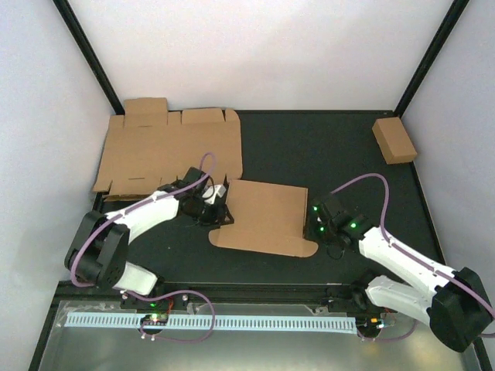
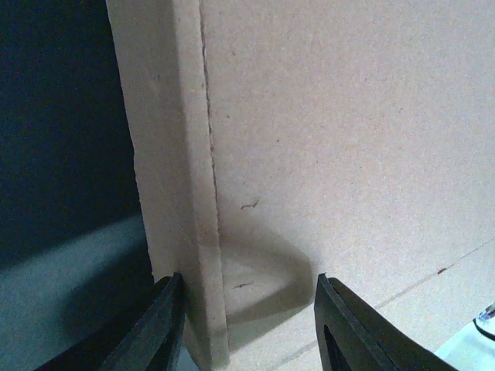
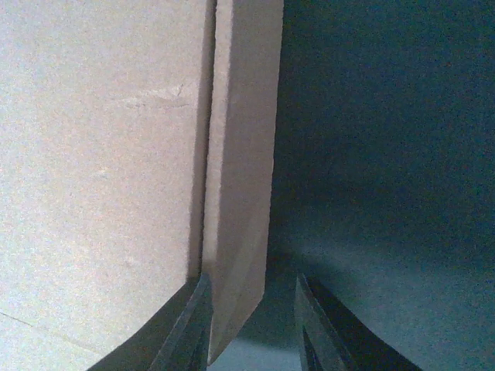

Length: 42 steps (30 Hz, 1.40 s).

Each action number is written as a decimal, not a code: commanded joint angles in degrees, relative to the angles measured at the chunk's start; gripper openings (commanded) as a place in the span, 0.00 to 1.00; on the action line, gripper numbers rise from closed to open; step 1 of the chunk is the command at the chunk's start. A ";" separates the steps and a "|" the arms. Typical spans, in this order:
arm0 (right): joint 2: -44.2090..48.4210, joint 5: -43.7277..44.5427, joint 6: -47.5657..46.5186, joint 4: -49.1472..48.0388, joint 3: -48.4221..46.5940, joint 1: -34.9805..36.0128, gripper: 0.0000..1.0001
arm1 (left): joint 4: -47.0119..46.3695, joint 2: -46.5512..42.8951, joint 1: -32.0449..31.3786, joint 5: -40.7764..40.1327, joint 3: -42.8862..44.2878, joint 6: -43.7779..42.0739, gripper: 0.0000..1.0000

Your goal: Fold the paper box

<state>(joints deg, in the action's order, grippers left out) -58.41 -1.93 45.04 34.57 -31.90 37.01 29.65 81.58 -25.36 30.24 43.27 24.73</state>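
Note:
The paper box (image 1: 267, 216), plain brown cardboard, lies partly folded in the middle of the black table. My left gripper (image 1: 219, 207) is at its left edge and my right gripper (image 1: 315, 220) at its right edge. In the left wrist view the left gripper (image 2: 251, 313) is open astride a raised side flap (image 2: 182, 193), which stands close beside the left finger (image 2: 158, 328); the other finger rests over the panel (image 2: 348, 139). In the right wrist view the right gripper (image 3: 251, 321) is open around the opposite side flap (image 3: 241, 154), which leans by its left finger (image 3: 189, 328).
A flat die-cut cardboard sheet (image 1: 166, 151) lies at the back left, just behind the left arm. A small closed brown box (image 1: 394, 141) sits at the back right corner. White walls and black frame posts bound the table.

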 commanded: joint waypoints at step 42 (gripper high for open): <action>-23.24 -11.07 -30.97 -3.86 -30.77 -20.38 0.91 | -10.91 -20.65 -4.57 -8.90 -4.44 -2.65 0.80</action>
<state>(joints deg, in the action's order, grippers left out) -75.48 -8.19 20.60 33.65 -58.28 17.78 23.64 64.79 -29.36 20.84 40.88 20.05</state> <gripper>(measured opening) 0.903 0.793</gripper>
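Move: The left fingers straddle the closed paper box's left wall; the box's middle lies about 11 cm to that hand's right, 1 cm ahead and 3 cm below. From the right hand, at the right wall, it is some 11 cm left, 4 cm ahead and 3 cm below. The flat cardboard stack lies roughly 19 cm ahead and 13 cm left of the left hand; the small carton about 25 cm ahead and 22 cm right of the right hand. Both hands slide the box about 8 cm forward-right, then rise and open, left drawing back, right reaching forward. ##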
